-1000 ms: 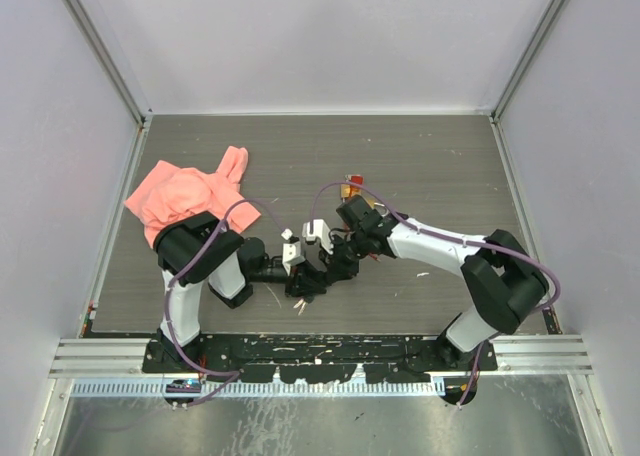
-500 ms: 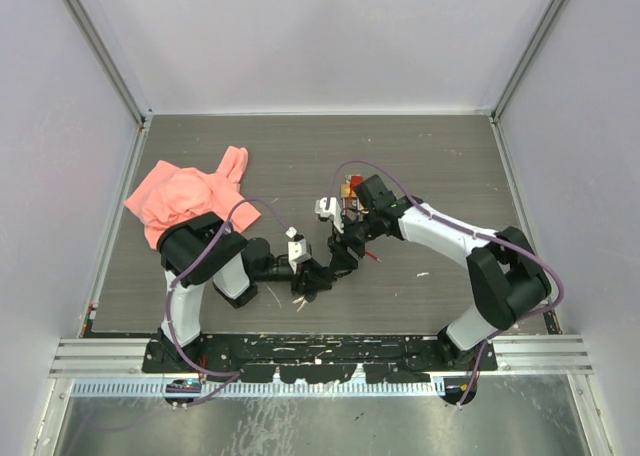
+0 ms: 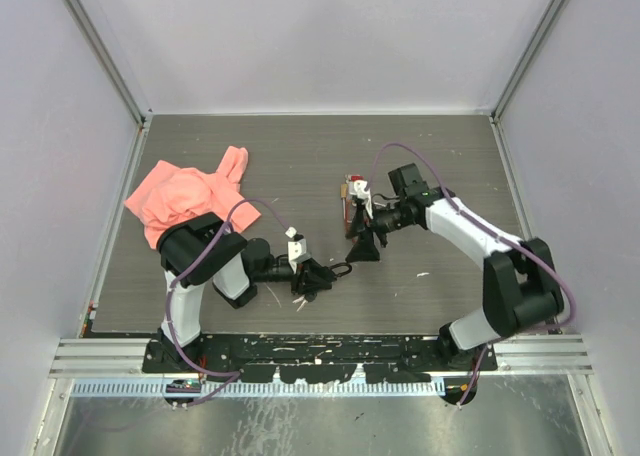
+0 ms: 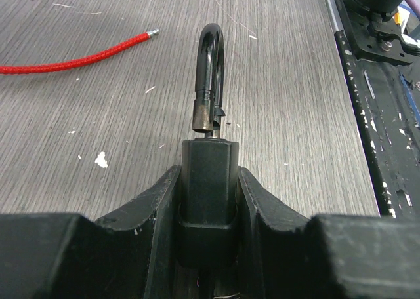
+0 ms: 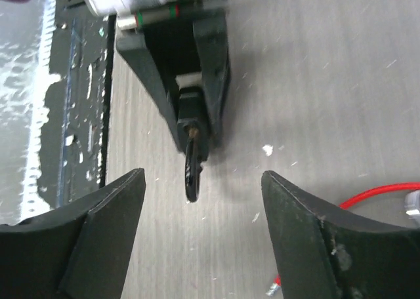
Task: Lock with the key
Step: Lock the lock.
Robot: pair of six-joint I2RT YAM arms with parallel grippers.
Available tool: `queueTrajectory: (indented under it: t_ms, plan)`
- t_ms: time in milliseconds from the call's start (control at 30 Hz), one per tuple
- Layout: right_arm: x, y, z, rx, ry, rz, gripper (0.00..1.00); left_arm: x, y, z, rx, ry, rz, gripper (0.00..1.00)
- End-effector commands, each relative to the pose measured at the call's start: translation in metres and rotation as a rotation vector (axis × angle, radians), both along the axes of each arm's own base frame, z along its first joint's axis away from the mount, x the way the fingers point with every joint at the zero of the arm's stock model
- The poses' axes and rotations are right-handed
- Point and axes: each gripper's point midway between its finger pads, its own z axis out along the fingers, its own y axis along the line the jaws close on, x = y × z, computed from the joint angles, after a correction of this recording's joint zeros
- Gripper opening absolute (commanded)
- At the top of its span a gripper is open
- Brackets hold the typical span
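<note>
A black padlock (image 4: 209,171) sits between the fingers of my left gripper (image 4: 209,181), which is shut on its body. Its shackle (image 4: 211,63) points forward, low over the table, with one brown-tipped end just clear of the body. From above, the lock (image 3: 336,270) juts out of the left gripper (image 3: 315,274). My right gripper (image 5: 203,173) is open and empty, facing the shackle (image 5: 191,174) from a short way off. In the top view the right gripper (image 3: 362,246) is to the right of the lock. I cannot make out the key.
A red cord with a metal tip (image 4: 65,56) lies on the table beside the lock; its red end (image 5: 387,194) shows by my right finger. A pink cloth (image 3: 190,198) is bunched at the left. A small orange-red object (image 3: 346,198) sits behind the right wrist.
My right gripper has opened and pulled back to the right, away from the lock. The left gripper and the lock have stayed put.
</note>
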Motion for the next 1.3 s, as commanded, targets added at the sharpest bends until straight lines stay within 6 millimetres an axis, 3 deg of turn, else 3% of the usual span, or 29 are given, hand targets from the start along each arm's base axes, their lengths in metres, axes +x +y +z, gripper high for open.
queueTrajectory:
  t_ms: [0, 133, 433, 767, 1000, 1167, 1267]
  plan:
    - [-0.016, -0.011, -0.026, -0.021, 0.112, 0.067, 0.71, 0.001, 0.009, -0.01, 0.043, 0.017, 0.043, 0.0]
    - [-0.018, -0.02, -0.04, -0.042, 0.09, 0.043, 0.66, 0.003, 0.009, -0.01, 0.042, 0.011, 0.045, 0.0]
    - [-0.016, -0.014, -0.046, -0.023, 0.102, 0.033, 0.51, 0.003, 0.009, -0.009, 0.04, 0.01, 0.042, 0.0]
    - [-0.017, -0.001, -0.049, -0.03, 0.105, 0.052, 0.48, 0.003, 0.009, -0.009, 0.038, 0.009, 0.039, 0.0]
    - [-0.019, 0.001, -0.056, -0.052, 0.141, 0.065, 0.35, 0.003, 0.009, -0.008, 0.038, 0.008, 0.039, 0.0]
    - [-0.02, 0.004, -0.052, -0.05, 0.145, 0.081, 0.11, 0.003, 0.009, -0.008, 0.038, 0.005, 0.04, 0.0]
    - [-0.019, 0.004, -0.049, -0.044, 0.145, 0.077, 0.08, 0.002, 0.01, -0.009, 0.04, 0.006, 0.041, 0.0]
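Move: Some 3 cm back, 2 cm left and 8 cm below the open right fingers is the raised shackle of the black padlock; its body, clamped in the left gripper, lies about 4 cm back and 7 cm left of the right hand, 9 cm lower. The red cord lies on the table some 3 cm ahead, straight below otherwise, with the brass padlocks about 13 cm ahead. From the left hand, the shackle is some 5 cm to the right and 1 cm ahead, slightly higher. Dropping quickly about 5 cm while edging back and right, the right hand comes down to the black padlock's shackle, then eases a little left and sinks another centimetre, rolling some 10 degrees about its fingers. Its fingers close from wide open until the tips pinch the bend of the shackle; the left hand stays put, keeping its grip on the lock body. ##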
